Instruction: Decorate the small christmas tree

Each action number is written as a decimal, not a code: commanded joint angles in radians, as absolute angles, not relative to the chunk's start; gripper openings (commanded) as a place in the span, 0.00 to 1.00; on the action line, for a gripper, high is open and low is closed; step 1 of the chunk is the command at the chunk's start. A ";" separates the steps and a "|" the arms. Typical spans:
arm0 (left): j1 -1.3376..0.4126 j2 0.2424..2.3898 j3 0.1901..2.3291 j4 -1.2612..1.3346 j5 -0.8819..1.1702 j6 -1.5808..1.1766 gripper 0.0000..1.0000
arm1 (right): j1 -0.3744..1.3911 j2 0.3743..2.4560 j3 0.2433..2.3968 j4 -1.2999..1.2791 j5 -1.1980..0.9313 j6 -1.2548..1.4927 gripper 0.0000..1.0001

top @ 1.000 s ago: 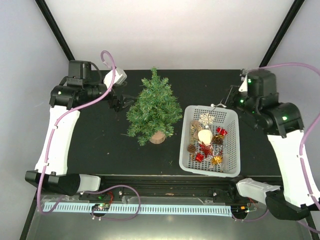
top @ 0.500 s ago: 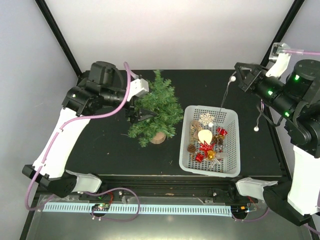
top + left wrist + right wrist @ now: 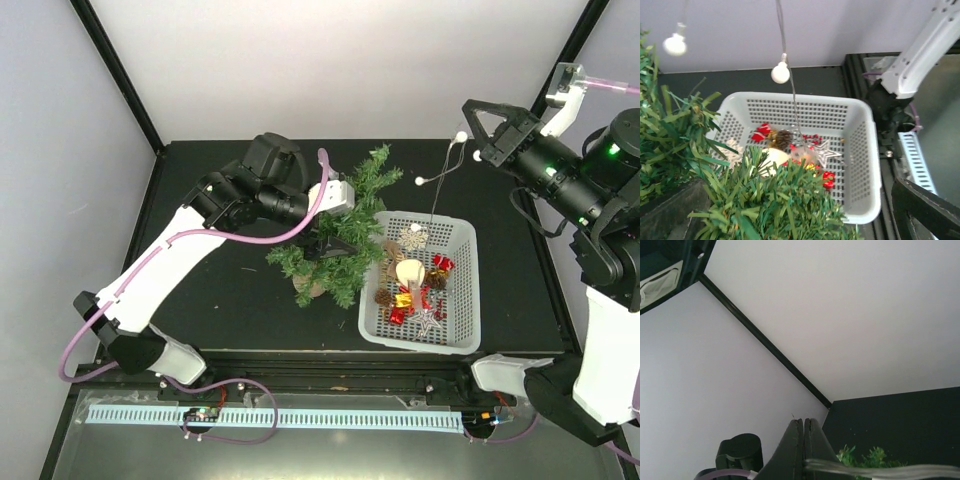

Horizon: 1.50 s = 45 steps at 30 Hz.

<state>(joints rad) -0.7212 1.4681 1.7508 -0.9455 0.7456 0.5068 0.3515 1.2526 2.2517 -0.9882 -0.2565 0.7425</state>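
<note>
The small christmas tree (image 3: 372, 185) leans to the right, its branches against the white basket (image 3: 470, 290). My left gripper (image 3: 335, 245) is open and pushed into its middle. In the left wrist view, green needles (image 3: 785, 200) fill the space between the dark fingers (image 3: 925, 210). My right gripper (image 3: 470, 108) is raised high at the back right, shut on a thin light string (image 3: 436, 180). The string has white bulbs (image 3: 780, 75) and hangs down into the basket. In the right wrist view the fingers (image 3: 803, 421) are pressed together with the blurred wire (image 3: 875, 471) just below them.
The basket (image 3: 860, 106) holds a silver star (image 3: 428, 318), red gift boxes (image 3: 442, 263), pine cones (image 3: 383, 297), a cream ball (image 3: 409, 271) and a snowflake (image 3: 412, 238). Black frame posts (image 3: 115, 70) rise at both back corners. The tree's tan base (image 3: 310, 290) is on the black tabletop.
My left gripper has pushed right into the tree, which has tipped over towards the basket. My right gripper has risen a lot, drawing the light string higher.
</note>
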 commanded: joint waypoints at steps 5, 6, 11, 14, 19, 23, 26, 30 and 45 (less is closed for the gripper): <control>-0.719 1.397 1.724 -0.837 0.518 0.504 0.99 | 0.346 1.218 2.236 -0.958 -0.273 0.759 0.01; -0.717 1.378 1.704 -0.823 0.503 0.507 0.99 | 0.347 1.215 2.231 -0.957 -0.273 0.760 0.01; -0.708 1.325 1.681 -0.834 0.485 0.512 0.99 | 0.347 1.207 2.215 -0.953 -0.275 0.759 0.01; -0.709 1.298 1.678 -0.850 0.491 0.516 0.99 | 0.347 1.207 2.212 -0.953 -0.279 0.758 0.01; -0.707 1.248 1.667 -0.913 0.587 0.561 0.99 | 0.347 1.210 2.212 -0.958 -0.284 0.751 0.01; -0.708 1.219 1.660 -0.941 0.690 0.594 0.99 | 0.346 1.204 2.209 -0.963 -0.283 0.749 0.01; -0.709 1.215 1.695 -0.981 0.759 0.628 0.99 | 0.346 1.195 2.199 -0.969 -0.276 0.747 0.01; -0.710 1.208 1.737 -1.066 0.860 0.709 0.99 | 0.347 1.174 2.170 -0.966 -0.275 0.750 0.01; -0.961 1.274 1.704 -0.735 0.336 0.368 0.99 | 0.347 1.135 2.158 -0.854 -0.397 0.833 0.01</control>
<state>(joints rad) -0.8906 1.2411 1.7027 -0.9276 0.6449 0.5377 0.3515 1.1393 2.1174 -0.9260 -0.3458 0.7959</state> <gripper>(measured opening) 0.990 0.017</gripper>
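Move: The light string hanging from the right gripper is about 23 cm to the left hand's right, 3 cm ahead and some 5 cm lower where its nearest bulb hangs. The tree's middle is about 5 cm ahead and 14 cm below. The basket's middle is roughly 23 cm to the left hand's right, level with it fore-and-aft and 33 cm below. From the right hand, the tree lies about 26 cm left, 6 cm ahead and 37 cm lower. Briefly forward, then left and up, the left hand backs out of the tree branches with open fingers, drawing back about 12 cm towards the base and ending some 5 cm higher; it rolls roughly 10 degrees and finally starts right again, towards the basket side. High up, the right hand keeps its shut grip on the light string, drifting back about 3 cm. ##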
